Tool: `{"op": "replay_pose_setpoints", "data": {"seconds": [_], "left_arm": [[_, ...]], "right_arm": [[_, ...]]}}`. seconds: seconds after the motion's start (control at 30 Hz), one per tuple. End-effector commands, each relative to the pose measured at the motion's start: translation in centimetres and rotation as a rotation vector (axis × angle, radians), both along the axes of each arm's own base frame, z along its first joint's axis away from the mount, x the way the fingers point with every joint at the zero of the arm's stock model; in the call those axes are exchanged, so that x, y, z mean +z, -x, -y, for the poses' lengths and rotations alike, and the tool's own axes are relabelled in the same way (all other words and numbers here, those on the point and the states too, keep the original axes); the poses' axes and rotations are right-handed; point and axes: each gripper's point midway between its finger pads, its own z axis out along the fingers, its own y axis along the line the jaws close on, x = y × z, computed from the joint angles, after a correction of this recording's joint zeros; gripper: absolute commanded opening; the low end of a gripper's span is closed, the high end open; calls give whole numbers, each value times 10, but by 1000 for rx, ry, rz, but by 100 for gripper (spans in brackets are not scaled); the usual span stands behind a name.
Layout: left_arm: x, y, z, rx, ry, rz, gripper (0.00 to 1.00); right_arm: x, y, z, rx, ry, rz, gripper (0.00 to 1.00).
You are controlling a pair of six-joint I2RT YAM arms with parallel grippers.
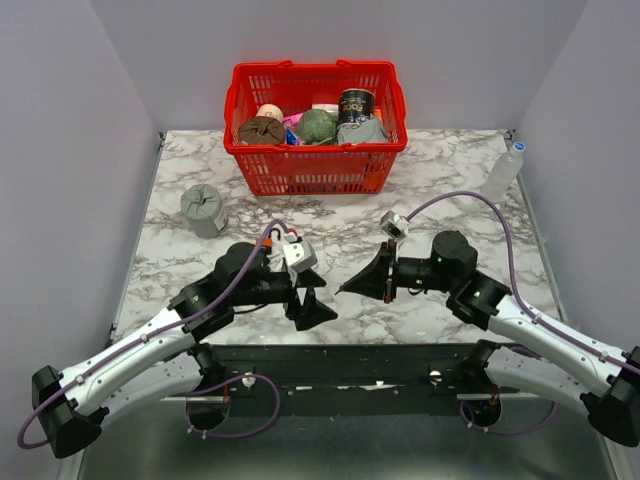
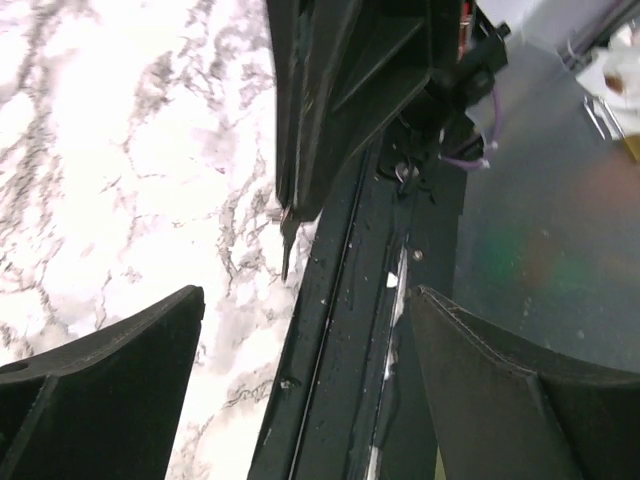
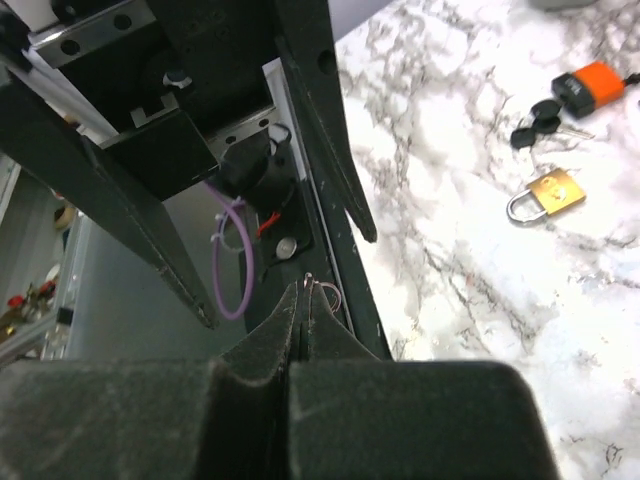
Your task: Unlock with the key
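Observation:
My right gripper point(image 3: 304, 296) is shut on the key, high over the table's front edge. Only the key's thin tip point(image 3: 330, 296) shows beyond the pinched tips. In the left wrist view its thin metal blade point(image 2: 287, 248) sticks out below the right gripper's fingertips. My left gripper point(image 2: 305, 390) is open with nothing between its fingers, just left of the right gripper point(image 1: 344, 290). The brass padlock point(image 3: 548, 194) lies flat on the marble. The orange-and-black padlock point(image 3: 588, 85) lies beyond it, with black-headed keys point(image 3: 538, 120) beside it.
A red basket point(image 1: 248, 150) with several items stands at the back centre. A grey folded object point(image 1: 204, 210) sits at the back left and a clear bottle point(image 1: 503, 172) at the right edge. The black frame rail point(image 2: 330, 330) runs along the table's front edge.

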Motion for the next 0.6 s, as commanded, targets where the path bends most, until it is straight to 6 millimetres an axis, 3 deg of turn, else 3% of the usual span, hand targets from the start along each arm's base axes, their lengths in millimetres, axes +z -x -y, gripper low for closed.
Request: {"op": "replay_pose_setpoints", "data": {"seconds": [0.0, 0.07, 0.1, 0.2, 0.57], "left_arm": [[27, -18, -7, 183, 164, 11, 92], [24, -19, -9, 221, 203, -35, 91], [41, -19, -9, 224, 277, -6, 89], [47, -21, -9, 244, 340, -25, 84], [47, -23, 11, 188, 378, -69, 67]], "right_arm": [[21, -14, 0, -105, -114, 17, 1], [26, -15, 1, -121, -153, 12, 1], [26, -14, 0, -123, -162, 8, 1], [29, -15, 1, -135, -195, -8, 1], [40, -12, 5, -146, -278, -13, 1]]}}
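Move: The small metal piece with a ring, pinched in the right fingertips, lies about 3 cm to the right of the left hand point, 2 cm farther out and roughly 1 cm above; it pokes out some 1 cm to the left of the right hand point, level with it. On the table some 20 cm below the left hand, the gold padlock lies about 9 cm ahead and 8 cm left, the black-headed keys 11 cm ahead and 14 cm left, and the orange padlock 15 cm ahead and 15 cm left. The left hand rises about 3 cm and goes forward some 2 cm, easing slightly left and then back right, so that its fingers come up around the small metal piece in the right fingertips; its wrist rolls and swings roughly 20 degrees in all while the wide-open fingers close part way. The right hand keeps its shut grip on the piece and also lifts about 2 cm, drifting forward 1 cm and rolling a little over 10 degrees, holding the piece out towards the left fingers. ##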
